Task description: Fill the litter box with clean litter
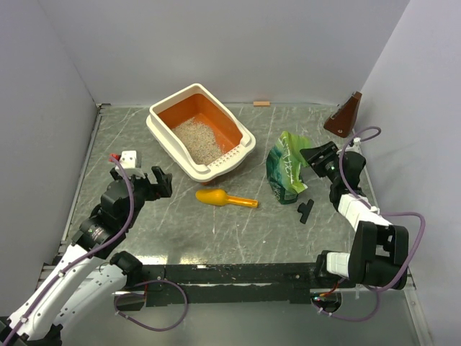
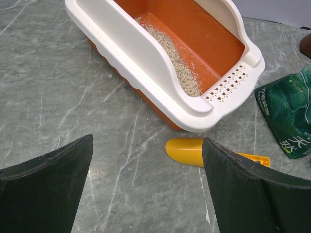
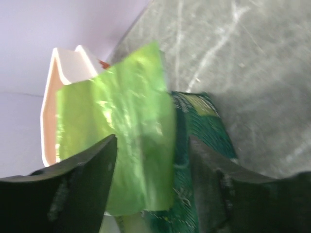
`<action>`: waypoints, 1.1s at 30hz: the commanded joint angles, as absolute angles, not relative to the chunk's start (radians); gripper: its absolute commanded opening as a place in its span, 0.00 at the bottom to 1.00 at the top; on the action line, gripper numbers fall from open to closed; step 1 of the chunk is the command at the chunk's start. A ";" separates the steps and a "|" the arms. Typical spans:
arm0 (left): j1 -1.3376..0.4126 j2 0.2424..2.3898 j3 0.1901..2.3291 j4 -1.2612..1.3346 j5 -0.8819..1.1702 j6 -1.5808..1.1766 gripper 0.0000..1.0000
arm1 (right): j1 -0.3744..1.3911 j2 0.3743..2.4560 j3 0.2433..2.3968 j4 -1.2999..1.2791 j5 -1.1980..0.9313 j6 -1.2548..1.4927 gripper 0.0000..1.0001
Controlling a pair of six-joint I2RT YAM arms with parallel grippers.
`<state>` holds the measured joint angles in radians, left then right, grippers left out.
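Note:
The litter box (image 1: 164, 130) lies at an angle at the back middle of the table, cream rim (image 2: 131, 53), orange walls, slotted end toward me. Clean litter (image 1: 199, 140) (image 2: 177, 63) forms a grainy patch on its floor. My left gripper (image 1: 141, 179) (image 2: 148, 141) is open over bare table, left of a yellow scoop (image 1: 223, 198) (image 2: 184, 149). My right gripper (image 1: 308, 158) (image 3: 153, 141) is open, its jaws either side of the light top flap of the crinkled green bag (image 1: 287, 167) (image 3: 126, 107). Whether the fingers touch the flap is blurred.
A brown wedge-shaped object (image 1: 344, 115) stands at the back right. A small black part (image 1: 305, 210) lies in front of the bag. A white-and-red piece (image 1: 127, 156) sits by the left gripper. A small wooden bit (image 1: 261, 103) lies at the back wall.

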<state>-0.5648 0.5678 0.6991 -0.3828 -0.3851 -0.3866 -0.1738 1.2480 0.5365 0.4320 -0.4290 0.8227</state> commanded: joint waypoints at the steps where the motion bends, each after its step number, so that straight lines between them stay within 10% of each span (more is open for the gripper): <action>1: -0.558 0.574 0.709 -0.360 -0.376 -0.379 0.97 | -0.181 1.276 0.548 0.592 -0.479 0.853 0.56; 9: -0.554 0.577 0.709 -0.360 -0.371 -0.379 0.97 | -0.183 1.302 0.564 0.667 -0.577 0.880 0.38; 12: -0.554 0.574 0.709 -0.360 -0.371 -0.379 0.97 | -0.183 1.296 0.583 0.669 -0.614 0.876 0.00; 33: -0.548 0.535 0.709 -0.368 -0.374 -0.377 0.97 | 0.158 0.953 1.106 -0.043 -0.287 0.223 0.00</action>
<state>-0.5529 0.5480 0.6991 -0.3832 -0.3782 -0.3862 0.0517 1.0275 0.9432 -0.0780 -0.3779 0.3710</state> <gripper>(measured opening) 0.969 0.015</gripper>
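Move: Just ahead and to the left of the right hand is the litter bag, its green top flap already between the open fingers; the bag's middle lies about 2 cm forward, 5 cm left and 7 cm lower. The litter box stands some 35 cm left and 16 cm ahead, the yellow scoop about 26 cm left and 5 cm back, a black clip roughly 10 cm back and 4 cm right. From the left hand, the bag is about 43 cm right and 13 cm ahead, well below. Closing on the bag's green top flap, the right hand's fingers pinch it shut while easing about 2 cm left and up. Keeping that pinch, the hand then pulls quickly upward, ending about 14 cm higher, swinging further left and drawing back slightly, as it rolls left side down some 25 degrees and its fingertips tilt up and turn left. ##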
